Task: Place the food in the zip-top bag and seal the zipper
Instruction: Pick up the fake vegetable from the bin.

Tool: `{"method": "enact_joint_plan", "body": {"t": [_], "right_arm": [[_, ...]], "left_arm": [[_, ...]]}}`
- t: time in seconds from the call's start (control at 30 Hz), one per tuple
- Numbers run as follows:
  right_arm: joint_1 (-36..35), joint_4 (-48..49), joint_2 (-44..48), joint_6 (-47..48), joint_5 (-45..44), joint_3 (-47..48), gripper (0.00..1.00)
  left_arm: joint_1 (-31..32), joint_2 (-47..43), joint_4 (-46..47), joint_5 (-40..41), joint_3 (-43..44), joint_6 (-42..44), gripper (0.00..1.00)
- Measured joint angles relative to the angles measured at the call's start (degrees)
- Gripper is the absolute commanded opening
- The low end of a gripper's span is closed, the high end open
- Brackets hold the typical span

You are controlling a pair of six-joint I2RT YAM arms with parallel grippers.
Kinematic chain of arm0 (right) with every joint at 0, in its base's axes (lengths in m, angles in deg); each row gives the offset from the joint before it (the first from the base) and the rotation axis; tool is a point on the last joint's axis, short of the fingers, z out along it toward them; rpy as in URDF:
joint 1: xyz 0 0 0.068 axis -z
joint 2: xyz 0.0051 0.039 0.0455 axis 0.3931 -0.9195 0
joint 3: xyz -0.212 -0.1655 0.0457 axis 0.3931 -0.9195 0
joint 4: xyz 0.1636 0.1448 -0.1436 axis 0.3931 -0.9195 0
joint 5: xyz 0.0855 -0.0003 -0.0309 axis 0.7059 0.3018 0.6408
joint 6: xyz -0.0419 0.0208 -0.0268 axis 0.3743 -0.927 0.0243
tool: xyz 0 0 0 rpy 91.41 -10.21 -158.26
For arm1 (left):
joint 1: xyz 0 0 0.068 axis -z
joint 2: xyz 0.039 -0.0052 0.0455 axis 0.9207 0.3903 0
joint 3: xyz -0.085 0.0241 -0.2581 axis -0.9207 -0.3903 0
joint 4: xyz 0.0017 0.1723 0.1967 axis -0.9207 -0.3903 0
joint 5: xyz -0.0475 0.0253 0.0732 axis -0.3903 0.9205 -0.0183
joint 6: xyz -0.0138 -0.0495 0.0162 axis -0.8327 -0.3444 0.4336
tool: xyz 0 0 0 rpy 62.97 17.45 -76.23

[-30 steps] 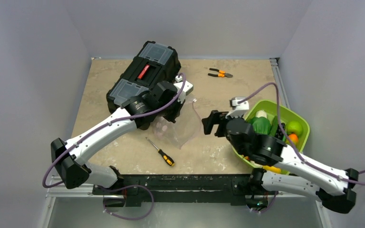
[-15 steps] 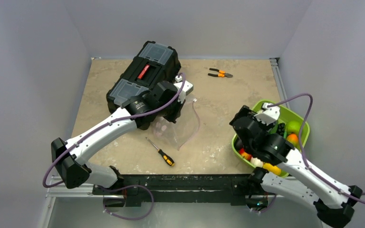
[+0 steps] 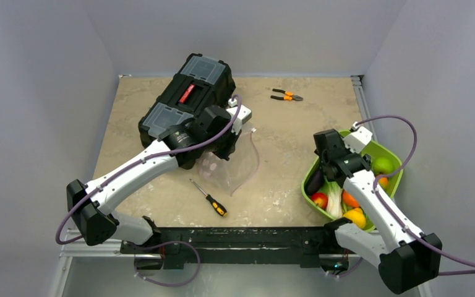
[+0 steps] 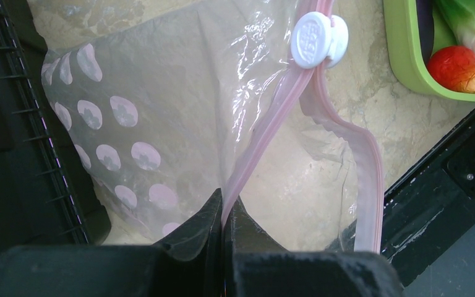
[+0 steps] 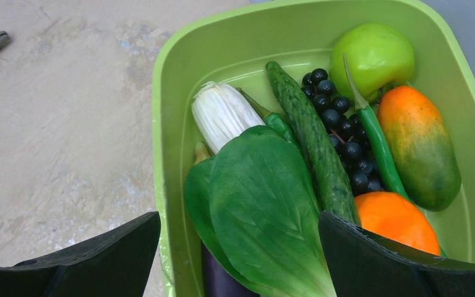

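The clear zip-top bag [image 3: 238,164] hangs beside the toolbox, its mouth gaping. My left gripper [image 4: 226,209] is shut on one lip of the pink zipper [image 4: 271,117], and the white slider [image 4: 318,38] sits at the strip's far end. The food lies in the lime-green bowl [image 5: 164,124]: a leafy green [image 5: 266,204], cucumber [image 5: 309,145], green apple [image 5: 374,55], mango [image 5: 417,145], an orange piece [image 5: 396,219] and dark grapes [image 5: 343,133]. My right gripper [image 5: 238,216] hovers open over the bowl, with the leafy green and the bowl's rim between its fingers, touching nothing.
A black toolbox [image 3: 188,99] stands at the back left, right behind the left gripper. A screwdriver [image 3: 209,198] lies near the front edge and pliers [image 3: 286,94] at the back. The bowl [image 3: 388,150] sits close to the right wall.
My right arm has swung away from the bag's mouth to the right, over the bowl, and its jaws have widened. The left arm and bag have not moved.
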Motion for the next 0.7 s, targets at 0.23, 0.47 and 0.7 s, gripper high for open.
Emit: {"method": "enact_joint_plan", "body": {"t": [0.23,0.47,0.7], "right_arm": [[2.29,-0.37,-5.86,0.11,2.91,0.07,0.99],[6.97,0.44,-13.09,0.39,6.69,0.11,0.99],[11.85,3.48,-22.43,1.55,6.4,0.66,0.67]], "left_arm": [[0.0,0.0,0.02,0.02,0.0,0.02,0.0],[0.0,0.0,0.02,0.0,0.0,0.0,0.0],[0.0,0.0,0.04,0.0,0.0,0.0,0.0]]}}
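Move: The fake vegetable under the open right gripper is the leafy green one: its leaf head lies about 12 cm below, some 4 cm to the right and 2 cm ahead. Its neighbours lie at about the same depth. The white vegetable end is 8 cm ahead and 5 cm right, the cucumber 4 cm ahead and 9 cm right, the orange fruit 5 cm back and 11 cm right. From the left gripper the leaf head is roughly 50 cm right, 3 cm ahead and 18 cm below. Lower the right gripper into the green bin towards the leafy vegetable, about 9 cm down, easing a little to the right in the later part. Tip the fingers about 20 degrees further downward as you sink, and keep them wide open so that they come down to either side of the leaves; don't close yet. ##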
